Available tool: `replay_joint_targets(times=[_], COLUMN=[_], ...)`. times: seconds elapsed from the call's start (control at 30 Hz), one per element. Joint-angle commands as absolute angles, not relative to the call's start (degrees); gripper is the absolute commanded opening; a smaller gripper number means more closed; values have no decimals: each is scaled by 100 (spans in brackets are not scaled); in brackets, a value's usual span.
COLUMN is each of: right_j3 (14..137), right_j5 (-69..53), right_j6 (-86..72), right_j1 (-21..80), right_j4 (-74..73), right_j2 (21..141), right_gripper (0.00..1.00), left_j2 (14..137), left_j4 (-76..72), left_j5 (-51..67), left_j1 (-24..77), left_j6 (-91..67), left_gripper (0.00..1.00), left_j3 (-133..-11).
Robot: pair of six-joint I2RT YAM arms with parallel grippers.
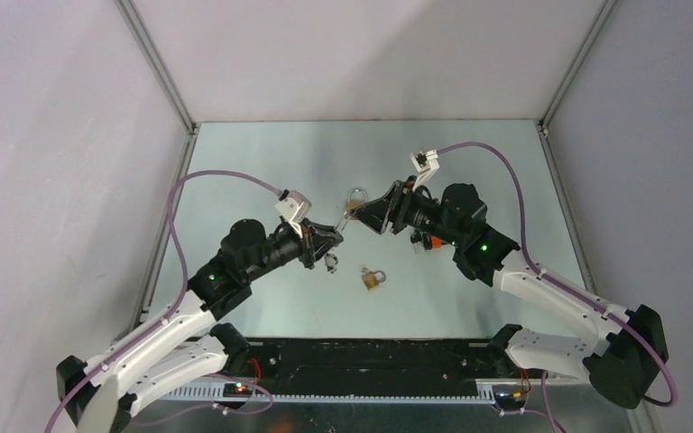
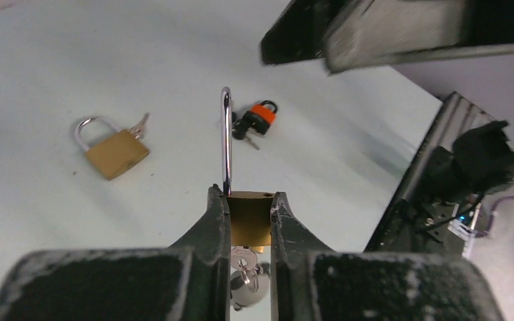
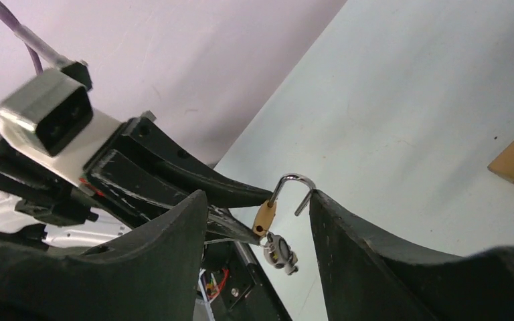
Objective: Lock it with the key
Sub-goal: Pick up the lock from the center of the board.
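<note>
A small brass padlock (image 2: 249, 217) is held off the table, with my left gripper (image 2: 249, 200) shut on its body. Its steel shackle (image 2: 225, 140) stands open, the free end out of the body. A key (image 2: 244, 257) sits in the bottom of the lock, with a key ring hanging under it. In the top view the padlock (image 1: 352, 208) hangs between the two arms. My right gripper (image 3: 258, 194) is open around the shackle (image 3: 293, 180), whose bend is by the right-hand fingertip (image 3: 316, 200). The keys (image 3: 280, 253) dangle below the padlock (image 3: 265, 215).
A second brass padlock (image 1: 374, 278) with keys lies on the table in front of the grippers. An orange-topped padlock (image 1: 429, 242) lies under the right arm. Both show in the left wrist view, brass padlock (image 2: 112, 150) and orange padlock (image 2: 261, 117). Walls enclose the table.
</note>
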State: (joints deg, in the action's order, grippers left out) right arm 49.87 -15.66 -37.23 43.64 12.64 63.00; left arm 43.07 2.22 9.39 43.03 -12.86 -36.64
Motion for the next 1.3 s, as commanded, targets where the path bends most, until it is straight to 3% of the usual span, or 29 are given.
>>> replay_joint_targets(times=[0.0,0.3,0.6,0.67,0.9,0.93,0.97,1.0,1.1,1.13,1.2,1.27], right_j3=[5286,5284,5729,5760,5957,5954,5952,5951,5958,5957,5959,5956], right_j5=[-1909,-3289,-4385,-4503,-4604,-4544,-4504,-4402,-4193,-4151,-4178,-4255], right_j6=[-3376,-1815,-1134,-1145,-1195,-1219,-1228,-1233,-1085,-1043,-949,-879], right_j1=[4366,4301,4175,4179,4229,4235,4240,4242,4294,4325,4341,4335], right_j4=[1216,956,49,29,-346,-335,-321,-289,-199,-131,-66,175], right_j2=[6307,6068,5994,6020,6212,6208,6180,6162,6003,5968,5860,5765], right_gripper=[62,65,47,40,0,0,0,0,0,0,0,0], left_j2=[4309,4122,4019,4017,4041,4051,4056,4058,4046,4040,4035,4049], left_j4=[-254,-255,170,206,205,209,210,211,186,165,59,-304], left_j5=[1833,2746,3221,3263,3237,3213,3203,3175,2823,2668,2240,2166], left_j1=[4341,4350,4342,4343,4346,4347,4344,4349,4342,4342,4350,4347], left_j6=[-957,-943,-736,-737,-778,-780,-786,-793,-799,-822,-1044,-1242], left_gripper=[0,0,0,0,0,1,5,30,65,83,98,99], left_j3=[-4102,-4158,-4290,-4293,-4334,-4346,-4353,-4347,-4280,-4263,-4173,-4062])
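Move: The left gripper already holds the lock by its body, shackle sticking out towards the open right gripper, which waits about 3 cm ahead, 4 cm to the right and 6 cm above. From the right gripper the lock is some 4 cm left, 1 cm back and 5 cm lower. On the board, roughly 31 cm below the right gripper, the small brass lock lies 2 cm back and 3 cm right, and the big brass lock 21 cm ahead and 1 cm left. Draw both grippers back about 7 cm together, the left also rising some 4 cm and shifting slightly right to bring the lock's shackle to the right gripper. Meanwhile turn the left clockwise and the right counter-clockwise, roughly 25 degrees each. Shut the right fingers on the shackle, then open the left wide, let go of the body and start easing the left forward. ##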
